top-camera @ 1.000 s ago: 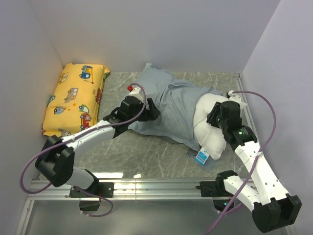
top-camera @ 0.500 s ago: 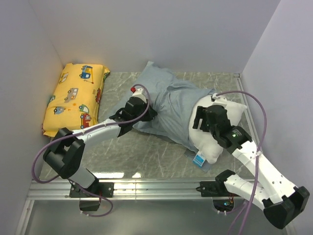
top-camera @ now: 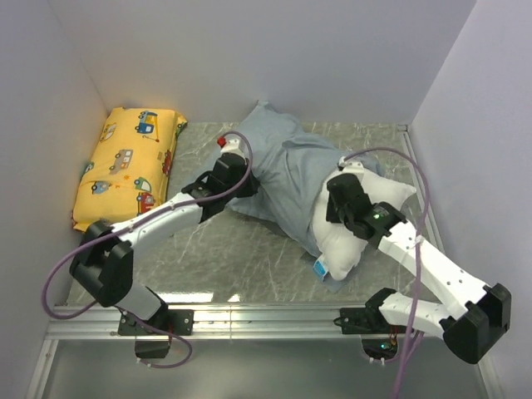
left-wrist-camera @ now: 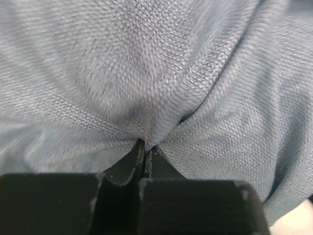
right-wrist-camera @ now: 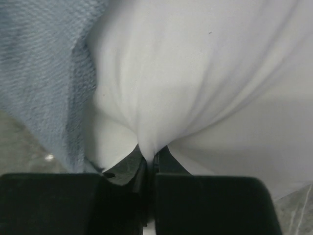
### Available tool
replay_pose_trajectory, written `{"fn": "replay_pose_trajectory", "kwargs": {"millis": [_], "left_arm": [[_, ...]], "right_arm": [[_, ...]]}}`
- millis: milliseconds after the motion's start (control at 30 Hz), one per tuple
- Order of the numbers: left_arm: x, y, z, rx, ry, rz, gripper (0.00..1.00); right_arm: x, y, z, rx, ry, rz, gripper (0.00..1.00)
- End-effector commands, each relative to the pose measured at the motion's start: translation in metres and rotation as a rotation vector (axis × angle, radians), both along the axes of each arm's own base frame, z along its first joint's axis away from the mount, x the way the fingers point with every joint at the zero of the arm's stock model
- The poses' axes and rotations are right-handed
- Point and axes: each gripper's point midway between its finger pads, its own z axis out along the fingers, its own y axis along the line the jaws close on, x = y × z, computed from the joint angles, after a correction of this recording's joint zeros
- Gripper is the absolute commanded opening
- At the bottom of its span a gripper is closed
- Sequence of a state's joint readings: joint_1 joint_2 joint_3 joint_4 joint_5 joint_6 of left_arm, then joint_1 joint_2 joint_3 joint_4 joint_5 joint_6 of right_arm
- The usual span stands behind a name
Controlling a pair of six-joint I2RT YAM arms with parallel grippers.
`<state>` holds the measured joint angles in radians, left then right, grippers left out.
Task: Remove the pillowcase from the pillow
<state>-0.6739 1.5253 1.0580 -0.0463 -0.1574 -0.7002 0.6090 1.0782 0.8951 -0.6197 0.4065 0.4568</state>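
Observation:
The blue-grey pillowcase (top-camera: 287, 170) lies crumpled across the middle of the table, still covering the far part of the white pillow (top-camera: 349, 241). The pillow's near end sticks out at the right, with a small blue-white tag (top-camera: 320, 267). My left gripper (top-camera: 249, 184) is shut on a pinched fold of the pillowcase (left-wrist-camera: 146, 88) at its left edge. My right gripper (top-camera: 339, 202) is shut on a pinch of the pillow's white fabric (right-wrist-camera: 186, 73), right beside the pillowcase's open edge (right-wrist-camera: 44, 78).
A yellow vehicle-print cushion (top-camera: 129, 166) lies against the left wall. White walls enclose the table on the left, back and right. A metal rail (top-camera: 266, 316) runs along the near edge by the arm bases.
Both grippers have closed, the left on the pillowcase and the right on the pillow. The left arm has barely moved; the pillow has shifted leftward with the right gripper.

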Motion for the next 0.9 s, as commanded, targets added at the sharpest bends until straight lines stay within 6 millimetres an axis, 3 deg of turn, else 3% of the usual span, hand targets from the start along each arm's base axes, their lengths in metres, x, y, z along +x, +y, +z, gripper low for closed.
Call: {"fn": "replay_pose_trajectory", "kwargs": {"millis": [0, 33, 67, 133, 167, 333, 367, 433, 467, 533, 600, 700, 733, 767, 833, 867], "left_arm": [[0.014, 0.039, 0.105, -0.017, -0.206, 0.135, 0.00], [0.013, 0.049, 0.119, 0.002, -0.236, 0.166, 0.00], [0.008, 0.058, 0.151, -0.022, -0.290, 0.186, 0.00], [0.002, 0.079, 0.168, 0.030, -0.318, 0.232, 0.00], [0.002, 0.100, 0.186, 0.047, -0.355, 0.315, 0.00], [0.026, 0.177, 0.181, 0.039, -0.268, 0.448, 0.00], [0.035, 0.210, 0.180, 0.043, -0.265, 0.529, 0.00], [0.046, 0.240, 0.174, 0.045, -0.224, 0.593, 0.00], [0.050, 0.269, 0.172, 0.043, -0.203, 0.653, 0.00], [0.051, 0.280, 0.175, 0.032, -0.196, 0.652, 0.00], [0.046, 0.280, 0.191, 0.023, -0.246, 0.641, 0.00], [0.044, 0.247, 0.191, -0.023, -0.249, 0.485, 0.00], [0.044, 0.240, 0.183, -0.010, -0.228, 0.473, 0.00], [0.041, 0.217, 0.176, -0.003, -0.216, 0.424, 0.00], [0.034, 0.200, 0.153, 0.025, -0.182, 0.402, 0.00], [0.030, 0.181, 0.144, 0.029, -0.173, 0.362, 0.00]], "right_arm": [[0.001, 0.023, 0.078, 0.139, -0.122, 0.106, 0.00], [-0.003, 0.026, 0.098, 0.175, -0.154, 0.137, 0.00], [-0.006, 0.031, 0.130, 0.230, -0.209, 0.165, 0.00], [-0.019, 0.035, 0.161, 0.308, -0.268, 0.218, 0.00], [-0.022, 0.033, 0.176, 0.330, -0.303, 0.217, 0.00], [-0.034, 0.003, 0.204, 0.343, -0.394, 0.121, 0.00], [-0.036, 0.000, 0.207, 0.350, -0.404, 0.109, 0.00], [-0.045, -0.006, 0.217, 0.378, -0.432, 0.105, 0.00], [-0.048, -0.007, 0.220, 0.388, -0.435, 0.111, 0.00], [-0.054, -0.010, 0.224, 0.392, -0.442, 0.117, 0.00], [-0.053, -0.012, 0.216, 0.367, -0.426, 0.111, 0.00], [-0.035, -0.007, 0.183, 0.306, -0.360, 0.078, 0.00], [-0.030, -0.004, 0.161, 0.275, -0.319, 0.070, 0.00], [-0.024, -0.006, 0.149, 0.249, -0.305, 0.044, 0.00], [-0.011, -0.004, 0.119, 0.198, -0.255, 0.013, 0.05], [-0.008, -0.005, 0.110, 0.176, -0.241, 0.001, 0.07]]}}
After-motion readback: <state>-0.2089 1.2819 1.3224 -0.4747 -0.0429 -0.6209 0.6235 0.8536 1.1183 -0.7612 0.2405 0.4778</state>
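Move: The pillowcase is already pinched in the left hand, with its open edge some 19 cm to the right and 9 cm back; the white pillow's bared middle lies about 31 cm right and 9 cm back, the yellow pillow roughly 35 cm left and 4 cm ahead, lower down. The right hand already grips the white pillow, whose bared middle is about 6 cm right and 6 cm below; the case's edge lies 5 cm left, the tag 14 cm back and 4 cm left. The pillowcase, still pinched shut in the left hand, is hoisted about 18 cm and swept some 22 cm left towards the yellow pillow, the wrist turning counter-clockwise, then sinks a little and eases back right about 4 cm. The right hand keeps its pinch on the white pillow, lifts it roughly 18 cm while drawing about 5 cm back, left side rolling up, then lowers partway and comes slightly forward. ##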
